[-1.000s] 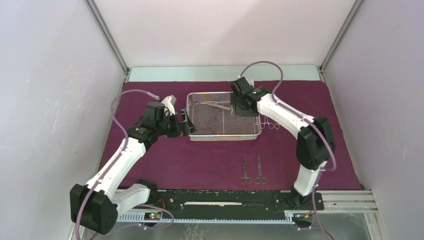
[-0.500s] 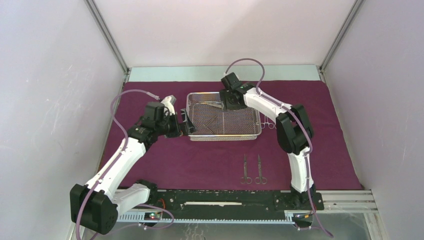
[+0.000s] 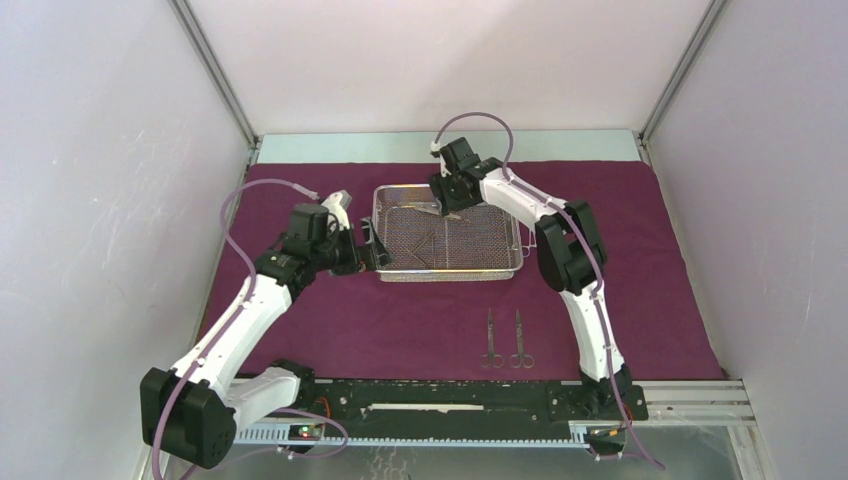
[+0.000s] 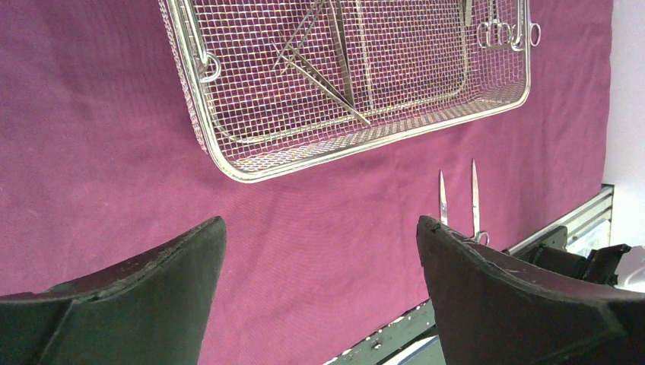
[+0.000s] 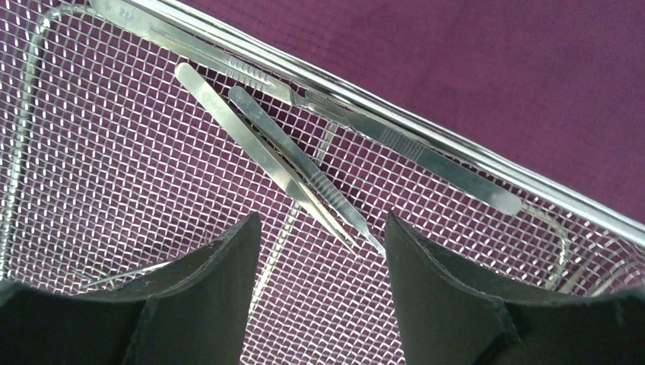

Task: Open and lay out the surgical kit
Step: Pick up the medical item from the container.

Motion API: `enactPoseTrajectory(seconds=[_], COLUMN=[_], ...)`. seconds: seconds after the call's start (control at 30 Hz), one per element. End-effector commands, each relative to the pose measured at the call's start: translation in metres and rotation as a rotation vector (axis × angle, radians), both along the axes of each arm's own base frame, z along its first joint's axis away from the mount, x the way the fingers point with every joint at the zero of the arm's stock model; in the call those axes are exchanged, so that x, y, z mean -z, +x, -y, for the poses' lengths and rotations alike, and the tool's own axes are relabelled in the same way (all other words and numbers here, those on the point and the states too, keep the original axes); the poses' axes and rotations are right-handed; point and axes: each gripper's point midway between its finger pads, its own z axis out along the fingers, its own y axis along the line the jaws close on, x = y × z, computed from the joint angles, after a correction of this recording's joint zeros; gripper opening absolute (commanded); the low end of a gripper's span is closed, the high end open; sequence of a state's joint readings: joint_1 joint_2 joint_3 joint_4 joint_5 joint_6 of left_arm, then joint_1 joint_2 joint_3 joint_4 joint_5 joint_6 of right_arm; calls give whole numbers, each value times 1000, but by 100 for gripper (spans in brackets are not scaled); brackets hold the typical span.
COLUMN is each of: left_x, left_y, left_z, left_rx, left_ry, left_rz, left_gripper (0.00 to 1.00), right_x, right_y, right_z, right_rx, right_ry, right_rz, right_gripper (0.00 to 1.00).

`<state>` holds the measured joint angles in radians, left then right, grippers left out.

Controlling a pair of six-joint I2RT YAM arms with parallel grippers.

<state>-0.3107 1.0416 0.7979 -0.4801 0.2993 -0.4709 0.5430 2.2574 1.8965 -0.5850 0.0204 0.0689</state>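
Observation:
The maroon cloth [image 3: 400, 310] lies spread flat, with the wire-mesh tray [image 3: 450, 275] on it at centre back. My right gripper [image 3: 447, 207] hangs open over the tray's far side. In the right wrist view its jaws [image 5: 322, 220] stand just short of the tips of slim tweezers [image 5: 266, 144]; nothing is held. A flat steel handle [image 5: 411, 148] lies along the tray's rim. My left gripper [image 3: 374, 246] is wide open and empty at the tray's left end [image 4: 228, 163]. Two scissors [image 3: 492, 342] [image 3: 520, 340] lie side by side on the cloth near the front.
More thin instruments [image 4: 327, 76] lie crossed in the tray's left half. Ring handles [image 4: 506, 32] rest on the cloth past the tray's right end. A black rail [image 3: 450, 400] runs along the near edge. White walls close in on three sides.
My right arm has swung left across the tray to its far side, above the tweezers, and its jaws have narrowed a little. The left arm has stayed still.

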Motion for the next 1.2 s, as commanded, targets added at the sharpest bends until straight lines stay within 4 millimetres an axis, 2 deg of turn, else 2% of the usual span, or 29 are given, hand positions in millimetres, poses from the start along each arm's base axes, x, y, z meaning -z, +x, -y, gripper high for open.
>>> enactPoseTrajectory(seconds=[0.0,0.3,0.7,1.17], left_x=[4,6,7,5], left_y=[2,3,4,4], left_z=[-2,-5,-4,-4], left_rx=[-8,-17,-17,-15], left_ry=[5,18,19,16], left_rz=[1,-3,-4,-1], left_gripper=[100,100,100,100], right_x=[-2,10,6,18], right_y=[8,6,5,2], right_z=[-12,-25,-29,-24], right_rx=[-73,-87,-90,-93], right_ry=[31,16,-15,-61], right_rz=[6,-7,0,-16], right_gripper=[68,63,34,33])
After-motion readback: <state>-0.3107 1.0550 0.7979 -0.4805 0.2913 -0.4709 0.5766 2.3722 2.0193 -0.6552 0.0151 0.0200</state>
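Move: The tweezers lie on the tray floor, about 3 cm left of the right hand, 2 cm ahead and 4 cm below. A thin handle lies alongside, some 2 cm left and 3 cm ahead; a flat handle sits by the far rim, 2 cm right and 6 cm ahead. From the left hand the tweezers are roughly 9 cm ahead, 11 cm right and 13 cm down. The right hand sinks and shifts left about 2 cm each towards the tweezers, halving its finger gap over them. ##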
